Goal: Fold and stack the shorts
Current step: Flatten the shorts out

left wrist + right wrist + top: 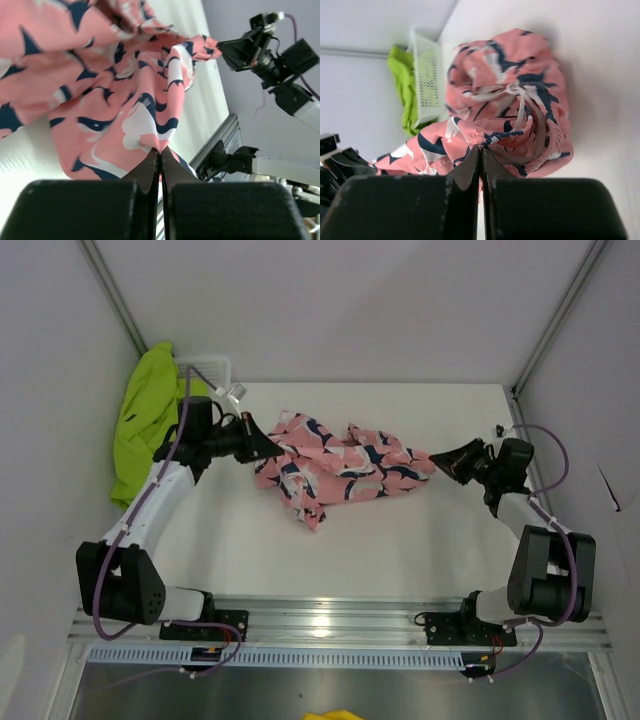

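Note:
The pink shorts (340, 468) with a navy-and-white print hang crumpled and stretched between both grippers over the middle of the table. My left gripper (262, 445) is shut on their left edge; its wrist view shows the fabric (110, 100) pinched at the fingertips (161, 150). On the right, my right gripper (438, 458) is shut on the elastic waistband (512, 135), which bunches at its tips (481, 148). The lime green shorts (145, 415) drape over the basket at the back left corner, and they show in the right wrist view too (405, 85).
A white mesh basket (212, 370) stands at the back left corner, also seen as the basket (427, 80) from the right wrist. Grey walls close the table's left, back and right sides. An aluminium rail (330, 615) runs along the near edge.

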Robot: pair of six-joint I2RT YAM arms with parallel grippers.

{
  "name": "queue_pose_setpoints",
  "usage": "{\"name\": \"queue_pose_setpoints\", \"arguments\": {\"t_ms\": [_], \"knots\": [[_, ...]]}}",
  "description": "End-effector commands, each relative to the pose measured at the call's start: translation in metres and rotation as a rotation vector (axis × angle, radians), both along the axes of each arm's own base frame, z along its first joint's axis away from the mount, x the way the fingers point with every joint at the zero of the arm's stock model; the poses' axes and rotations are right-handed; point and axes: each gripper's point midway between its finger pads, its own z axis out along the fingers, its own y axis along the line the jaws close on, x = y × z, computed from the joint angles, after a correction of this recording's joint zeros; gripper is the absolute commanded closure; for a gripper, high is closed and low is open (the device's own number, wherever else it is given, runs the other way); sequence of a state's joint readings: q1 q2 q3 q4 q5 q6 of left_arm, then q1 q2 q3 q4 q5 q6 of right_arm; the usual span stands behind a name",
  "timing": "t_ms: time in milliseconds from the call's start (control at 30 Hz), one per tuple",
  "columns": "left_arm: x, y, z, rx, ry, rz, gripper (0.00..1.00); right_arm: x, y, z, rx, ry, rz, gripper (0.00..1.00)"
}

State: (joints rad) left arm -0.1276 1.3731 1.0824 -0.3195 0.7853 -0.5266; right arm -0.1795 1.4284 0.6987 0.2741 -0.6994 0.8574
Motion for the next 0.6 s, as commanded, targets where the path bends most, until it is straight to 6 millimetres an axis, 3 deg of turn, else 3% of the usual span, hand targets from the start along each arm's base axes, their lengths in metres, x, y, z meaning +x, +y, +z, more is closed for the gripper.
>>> {"name": "queue_pose_setpoints", "arguments": {"t_ms": [0,67,100,233,333,367,467,533,567], "knots": [[-0.018,0.002,0.079,0.024,-0.209,-0.057,1.0,-0.004,0.008,0.073,0.041,-0.187,0.105,1.0],[-0.026,0.001,0.099,0.018,-0.24,-0.082,1.0,-0.017,0.01,0.099,0.034,-0.236,0.136,1.0],[-0.032,-0.003,0.119,-0.008,-0.277,-0.122,1.0,-0.021,0.01,0.116,0.023,-0.271,0.148,1.0],[-0.057,-0.005,0.137,-0.016,-0.304,-0.193,1.0,-0.063,0.015,0.168,-0.036,-0.377,0.195,1.0],[-0.087,-0.007,0.154,-0.039,-0.378,-0.273,1.0,-0.082,0.022,0.188,-0.095,-0.456,0.19,1.0],[-0.099,-0.007,0.16,-0.051,-0.41,-0.302,1.0,-0.096,0.028,0.203,-0.097,-0.514,0.196,1.0],[-0.108,-0.007,0.161,-0.055,-0.439,-0.323,1.0,-0.11,0.026,0.229,-0.129,-0.617,0.149,1.0],[-0.096,-0.006,0.15,-0.031,-0.407,-0.294,1.0,-0.108,0.021,0.239,-0.143,-0.635,0.106,1.0],[-0.08,-0.007,0.135,-0.022,-0.348,-0.284,1.0,-0.102,0.016,0.238,-0.144,-0.615,0.087,1.0]]}}
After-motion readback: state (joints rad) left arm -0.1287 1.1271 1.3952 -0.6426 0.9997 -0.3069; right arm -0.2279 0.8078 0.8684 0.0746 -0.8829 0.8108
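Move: My left hand still pinches one end of the shorts; their middle lies about 14 cm to its right, 3 cm farther out and 15 cm below. The near flap is some 8 cm to its right and 7 cm back; the white basket sits about 17 cm to its left and 13 cm farther out. From my right hand, still gripping the other end, the shorts' middle is about 18 cm left, level in reach and 8 cm down. I raise both ends of the shorts together with my fingers kept shut, first nearly straight up, then also drawing back towards my bases. My right hand climbs faster, about 22 cm up and 11 cm back; my left rises some 15 cm and comes back 9. Both sets of fingertips tip upward, the right by about 35 degrees. ##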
